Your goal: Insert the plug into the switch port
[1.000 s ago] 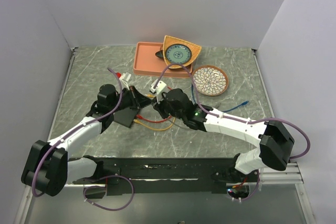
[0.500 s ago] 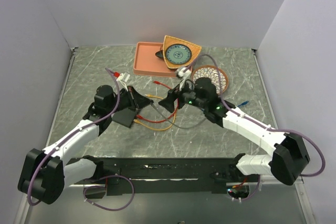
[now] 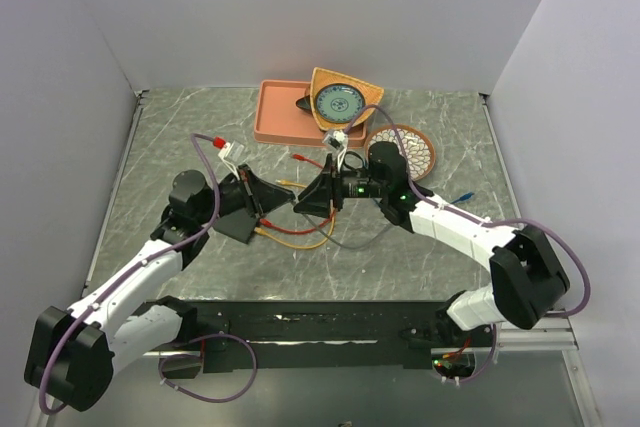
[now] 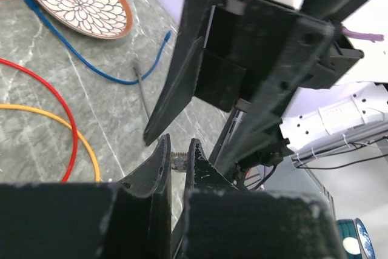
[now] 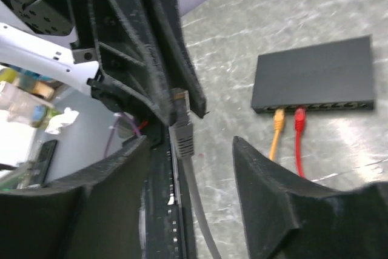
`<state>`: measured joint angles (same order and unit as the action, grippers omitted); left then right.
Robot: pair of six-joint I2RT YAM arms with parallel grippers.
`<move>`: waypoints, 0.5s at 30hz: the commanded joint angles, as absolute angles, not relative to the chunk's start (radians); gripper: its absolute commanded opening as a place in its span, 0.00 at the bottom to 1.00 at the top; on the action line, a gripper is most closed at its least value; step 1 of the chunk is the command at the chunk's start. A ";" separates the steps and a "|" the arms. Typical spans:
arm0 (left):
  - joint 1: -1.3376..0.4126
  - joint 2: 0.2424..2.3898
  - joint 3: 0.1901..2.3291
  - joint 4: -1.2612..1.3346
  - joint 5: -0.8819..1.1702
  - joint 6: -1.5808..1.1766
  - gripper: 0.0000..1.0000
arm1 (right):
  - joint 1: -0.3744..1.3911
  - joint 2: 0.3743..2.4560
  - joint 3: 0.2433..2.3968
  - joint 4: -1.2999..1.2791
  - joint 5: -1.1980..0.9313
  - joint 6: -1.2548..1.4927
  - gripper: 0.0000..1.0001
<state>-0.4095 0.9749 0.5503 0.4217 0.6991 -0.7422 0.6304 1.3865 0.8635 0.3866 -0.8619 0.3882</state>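
Observation:
The plug point(image 5: 183, 130) is grey with a ribbed boot and hangs on a grey cable above the table. My left gripper point(image 4: 177, 150) is shut on its clear tip point(image 4: 178, 161). My right gripper point(image 5: 190, 144) is open, one finger on each side of the plug and its cable, touching neither. In the top view both grippers meet tip to tip, left gripper point(image 3: 283, 203) and right gripper point(image 3: 306, 201), at mid-table. The switch point(image 5: 315, 80) is a flat black box lying on the table, with a yellow plug point(image 5: 278, 119) and a red plug point(image 5: 299, 118) in its ports. From above, the switch point(image 3: 236, 223) is partly hidden under the left arm.
Red and yellow cables point(image 3: 300, 237) loop on the table just right of the switch. A blue cable point(image 3: 450, 202) lies to the right. At the back stand a salmon tray point(image 3: 280, 112), a teal dish in a wooden holder point(image 3: 340, 100) and a patterned plate point(image 3: 400, 152).
The right gripper has opened. It drew back to the right, then came in again around the grey cable. The left gripper stays shut on the plug and has lifted slightly.

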 commanded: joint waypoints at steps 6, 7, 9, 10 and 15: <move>-0.443 0.986 0.600 0.483 0.721 -0.741 0.01 | 0.627 1.431 0.868 0.515 -0.916 0.453 0.38; -0.445 0.988 0.600 0.483 0.719 -0.741 0.01 | 0.627 1.433 0.868 0.518 -0.916 0.454 0.31; -0.446 0.989 0.600 0.479 0.716 -0.739 0.01 | 0.627 1.434 0.870 0.514 -0.911 0.450 0.18; -0.446 0.986 0.600 0.477 0.716 -0.738 0.01 | 0.629 1.437 0.870 0.509 -0.908 0.448 0.14; -0.446 0.973 0.606 0.453 0.701 -0.721 0.01 | 0.627 1.436 0.859 0.514 -0.905 0.439 0.00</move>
<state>-0.4347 0.9916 0.5571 0.4225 0.6918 -0.7444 0.6304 1.4303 0.8627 0.4545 -0.9268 0.4450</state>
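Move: The grey plug sits in the left fingertips, practically at that hand's point, and its boot stands between the open right fingers, about 1 cm left of the right hand point. From the right hand the switch lies some 13 cm to the left, about level fore and aft, roughly 18 cm below. The red plug in its port is about 8 cm left and 2 cm back; the yellow one is 1 cm farther back. Right fingers close and pinch the grey plug's boot, hand shifting under 1 cm back; left keeps its grip. ##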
